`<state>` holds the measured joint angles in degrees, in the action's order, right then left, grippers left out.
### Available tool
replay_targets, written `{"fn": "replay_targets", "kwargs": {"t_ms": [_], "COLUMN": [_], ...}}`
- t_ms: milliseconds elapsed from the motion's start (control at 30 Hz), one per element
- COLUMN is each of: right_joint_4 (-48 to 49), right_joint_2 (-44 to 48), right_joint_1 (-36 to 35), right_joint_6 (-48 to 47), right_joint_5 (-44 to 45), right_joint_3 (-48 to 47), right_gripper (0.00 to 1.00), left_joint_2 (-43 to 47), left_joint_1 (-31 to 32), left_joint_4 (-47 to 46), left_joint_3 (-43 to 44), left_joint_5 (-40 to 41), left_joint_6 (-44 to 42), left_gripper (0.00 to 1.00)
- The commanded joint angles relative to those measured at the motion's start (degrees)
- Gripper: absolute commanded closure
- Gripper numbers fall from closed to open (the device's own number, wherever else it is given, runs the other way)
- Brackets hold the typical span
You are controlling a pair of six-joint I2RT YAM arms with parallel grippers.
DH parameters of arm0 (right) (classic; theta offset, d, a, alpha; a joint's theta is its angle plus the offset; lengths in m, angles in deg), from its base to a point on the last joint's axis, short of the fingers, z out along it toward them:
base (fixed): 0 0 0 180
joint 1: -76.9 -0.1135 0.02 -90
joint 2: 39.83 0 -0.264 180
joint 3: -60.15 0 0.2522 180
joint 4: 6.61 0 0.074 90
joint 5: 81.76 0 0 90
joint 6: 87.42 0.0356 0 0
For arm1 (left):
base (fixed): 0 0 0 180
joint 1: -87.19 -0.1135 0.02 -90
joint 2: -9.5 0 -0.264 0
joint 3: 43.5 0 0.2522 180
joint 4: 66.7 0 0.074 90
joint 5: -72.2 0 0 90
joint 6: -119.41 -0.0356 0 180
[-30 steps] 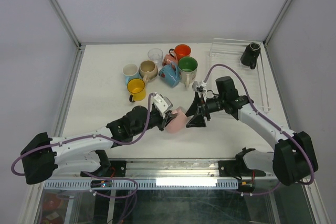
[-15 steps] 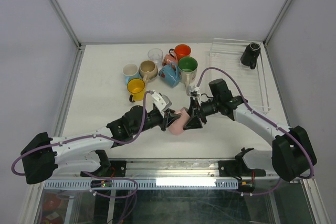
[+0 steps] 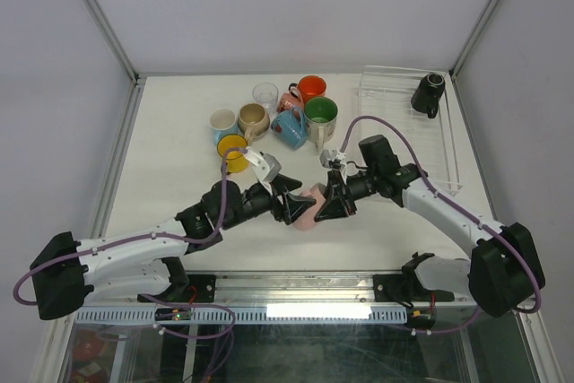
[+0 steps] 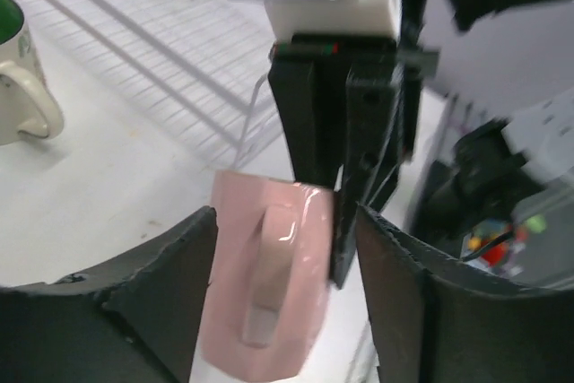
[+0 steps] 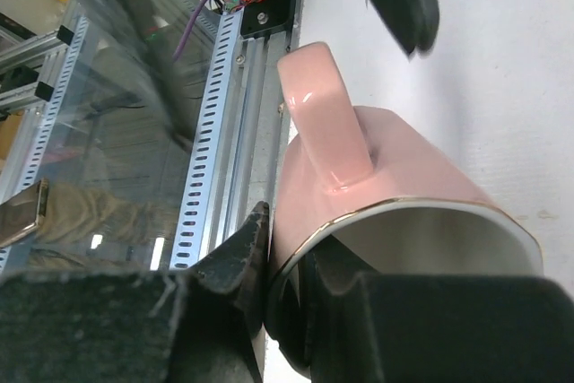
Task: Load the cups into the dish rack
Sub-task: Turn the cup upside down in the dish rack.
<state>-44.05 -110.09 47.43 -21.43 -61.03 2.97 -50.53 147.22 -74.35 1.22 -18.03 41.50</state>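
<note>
A plain pink mug (image 3: 309, 206) hangs well above the table near the front, between both grippers. My right gripper (image 3: 330, 202) is shut on its rim, one finger (image 5: 238, 262) outside the wall and the other inside the mug (image 5: 395, 190). My left gripper (image 3: 289, 206) is open around the mug's base end (image 4: 269, 284), with a gap at its right finger (image 4: 399, 293). Several cups cluster at the back: yellow (image 3: 233, 152), beige (image 3: 253, 117), blue (image 3: 289, 127), green (image 3: 320, 114), orange (image 3: 311, 88) and a clear glass (image 3: 265, 94). A black mug (image 3: 429, 91) lies in the clear dish rack (image 3: 441, 145).
A white-and-blue mug (image 3: 222, 121) and a patterned pink mug (image 3: 291, 99) also sit in the cluster. The rack's wires (image 4: 179, 60) and the green mug (image 4: 18, 69) show beyond the pink mug in the left wrist view. The slotted frame rail (image 5: 211, 132) runs along the table's front edge.
The right gripper moved onto the pink mug and closed on its rim. The left gripper, which was holding the mug, has opened off it.
</note>
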Motion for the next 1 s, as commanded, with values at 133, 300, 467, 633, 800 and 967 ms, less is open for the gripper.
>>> {"fn": "replay_targets", "kwargs": {"t_ms": [133, 300, 467, 633, 800, 967], "right_joint_4": [-0.5, -2.5, -1.4, -4.0, -3.5, -4.2], "right_joint_2": [8.6, 15.1, 17.5, 15.3, 12.6, 12.7], "right_joint_1": [4.1, 7.1, 7.1, 7.1, 7.1, 7.8], "right_joint_6": [-8.2, -12.5, -15.6, -21.6, -26.1, -30.1], "right_joint_5": [-3.0, -0.4, 3.7, 8.9, 11.9, 10.9], "right_joint_3": [-3.2, -5.3, -10.4, -20.9, -26.8, -27.3], "right_gripper": [1.0, 1.0, 1.0, 1.0, 1.0, 1.0], "left_joint_2": [11.7, 17.9, 18.6, 17.0, 10.4, 1.9], "left_joint_1": [0.2, 0.2, 0.2, 0.2, 0.4, 1.1], "left_joint_4": [-15.4, -29.4, -36.6, -38.3, -38.4, -32.6], "left_joint_3": [-6.6, -14.9, -18.1, -17.5, -10.4, -0.8], "left_joint_5": [-1.4, -1.9, 0.6, 6.7, 9.3, 9.2], "left_joint_6": [24.9, 41.6, 53.8, 62.7, 68.7, 75.7], "left_gripper": [0.2, 0.21, 0.21, 0.15, 0.07, 0.07]}}
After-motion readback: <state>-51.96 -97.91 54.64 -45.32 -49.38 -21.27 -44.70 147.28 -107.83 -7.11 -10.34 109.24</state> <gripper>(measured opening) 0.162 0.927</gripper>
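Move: The pink cup is already in the right fingers. The dish rack's middle lies about 25 cm ahead and 25 cm to the right of the right hand, some 12 cm lower; in it the black cup stands about 35 cm ahead and 36 cm right. The green cup is roughly 24 cm straight ahead. From the half-open left hand, the pink cup is some 4 cm right, 2 cm back and slightly below, and the rack about 32 cm right and 20 cm ahead. The pink cup, still pinched at its rim by the right fingers, is lifted about 17 cm, and forward some 8 cm, the hand rolling about 50 degrees with its forward side coming up. The left hand opens almost fully and pulls away up and back to the left, twisting strongly, then swings partly forward and right again while still rising. ##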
